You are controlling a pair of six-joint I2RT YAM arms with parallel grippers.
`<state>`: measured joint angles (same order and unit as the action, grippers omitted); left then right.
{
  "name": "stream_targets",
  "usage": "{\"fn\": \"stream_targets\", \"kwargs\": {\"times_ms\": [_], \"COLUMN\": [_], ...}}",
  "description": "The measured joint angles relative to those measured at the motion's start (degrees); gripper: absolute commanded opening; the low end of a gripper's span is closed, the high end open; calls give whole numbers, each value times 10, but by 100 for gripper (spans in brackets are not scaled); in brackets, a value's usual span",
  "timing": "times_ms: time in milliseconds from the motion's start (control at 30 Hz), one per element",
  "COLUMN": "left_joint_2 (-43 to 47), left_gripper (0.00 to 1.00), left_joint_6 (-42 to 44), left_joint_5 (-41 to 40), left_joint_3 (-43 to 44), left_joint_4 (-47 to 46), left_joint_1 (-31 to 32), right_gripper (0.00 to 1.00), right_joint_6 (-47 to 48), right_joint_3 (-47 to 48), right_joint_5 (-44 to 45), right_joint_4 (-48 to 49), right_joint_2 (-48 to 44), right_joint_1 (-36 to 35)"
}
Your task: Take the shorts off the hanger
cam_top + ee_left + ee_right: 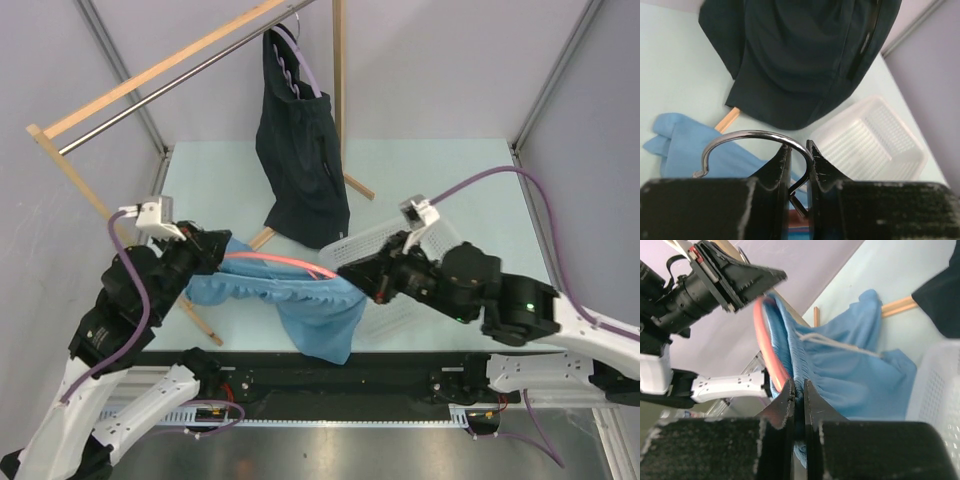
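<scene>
The light sky-blue shorts (300,300) hang on a salmon-pink hanger (275,262) stretched between my two grippers above the table's front. My left gripper (215,250) is shut on the hanger's metal hook (747,135), which passes between its fingers (797,155). My right gripper (345,272) is shut on the blue shorts' gathered waistband (799,390), right beside the pink hanger bar (767,350). The dark navy shorts (300,160) hang on a purple hanger (305,65) from the rack rail at the back.
A wooden clothes rack with a metal rail (170,60) spans the back left, with its feet on the table. A white mesh basket (385,240) lies under my right arm, at the right of the left wrist view (875,140).
</scene>
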<state>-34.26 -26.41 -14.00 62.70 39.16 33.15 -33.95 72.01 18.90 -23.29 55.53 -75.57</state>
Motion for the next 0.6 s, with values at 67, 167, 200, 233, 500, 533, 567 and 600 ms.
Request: {"fn": "stream_targets", "kwargs": {"times_ms": [67, 167, 200, 233, 500, 533, 567, 600], "left_joint_2": [10, 17, 16, 15, -5, -6, -5, 0], "left_gripper": [0, 0, 0, 0, 0, 1, 0, 1], "left_joint_6": [-17, -64, -77, -95, -183, -197, -208, -227], "left_joint_5": [-17, -46, -52, -56, -27, -15, -3, 16], "left_joint_3": [0, 4, 6, 8, 16, 16, 15, 10], "left_joint_4": [-7, -27, -35, -43, -53, -54, -58, -71], "left_joint_1": [0, 0, 0, 0, -4, -5, -6, -7], "right_gripper": [0, 0, 0, 0, 0, 0, 0, 0], "right_joint_6": [-9, -21, -25, -30, -39, -35, -30, -21], "right_joint_3": [-2, -23, -31, -42, -98, -99, -99, -99], "right_joint_5": [13, 21, 21, 21, 21, 21, 21, 21], "right_joint_4": [-37, -75, -84, -90, -85, -76, -70, -52], "right_joint_2": [-39, -95, -108, -120, -107, -97, -89, -73], "right_joint_1": [-12, -33, -37, -42, -52, -52, -52, -51]}}
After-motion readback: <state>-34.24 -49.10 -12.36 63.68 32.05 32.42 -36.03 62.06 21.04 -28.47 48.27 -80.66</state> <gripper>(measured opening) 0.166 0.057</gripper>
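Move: The left hand still grips the hanger at its hook. The hanger's free right end is bent, some 14 cm to the right, 4 cm back and about level. That end lies only about 2 cm left of the right hand, which already pinches the shorts' waistband. From the right hand, the shorts' body hangs about 4 cm left and 12 cm below, straight under; the basket is some 12 cm right, 15 cm ahead and 30 cm down. Away to its right and slightly back goes the right hand, about 6 cm, hauling the pinched waistband off the hanger's free end, then it sinks some 6 cm and drifts partly back left. The left hand keeps the hook gripped, rises about 5 cm and rolls some 25 degrees, its right side lifting, so the hanger's arm swings up out of the waistband. ##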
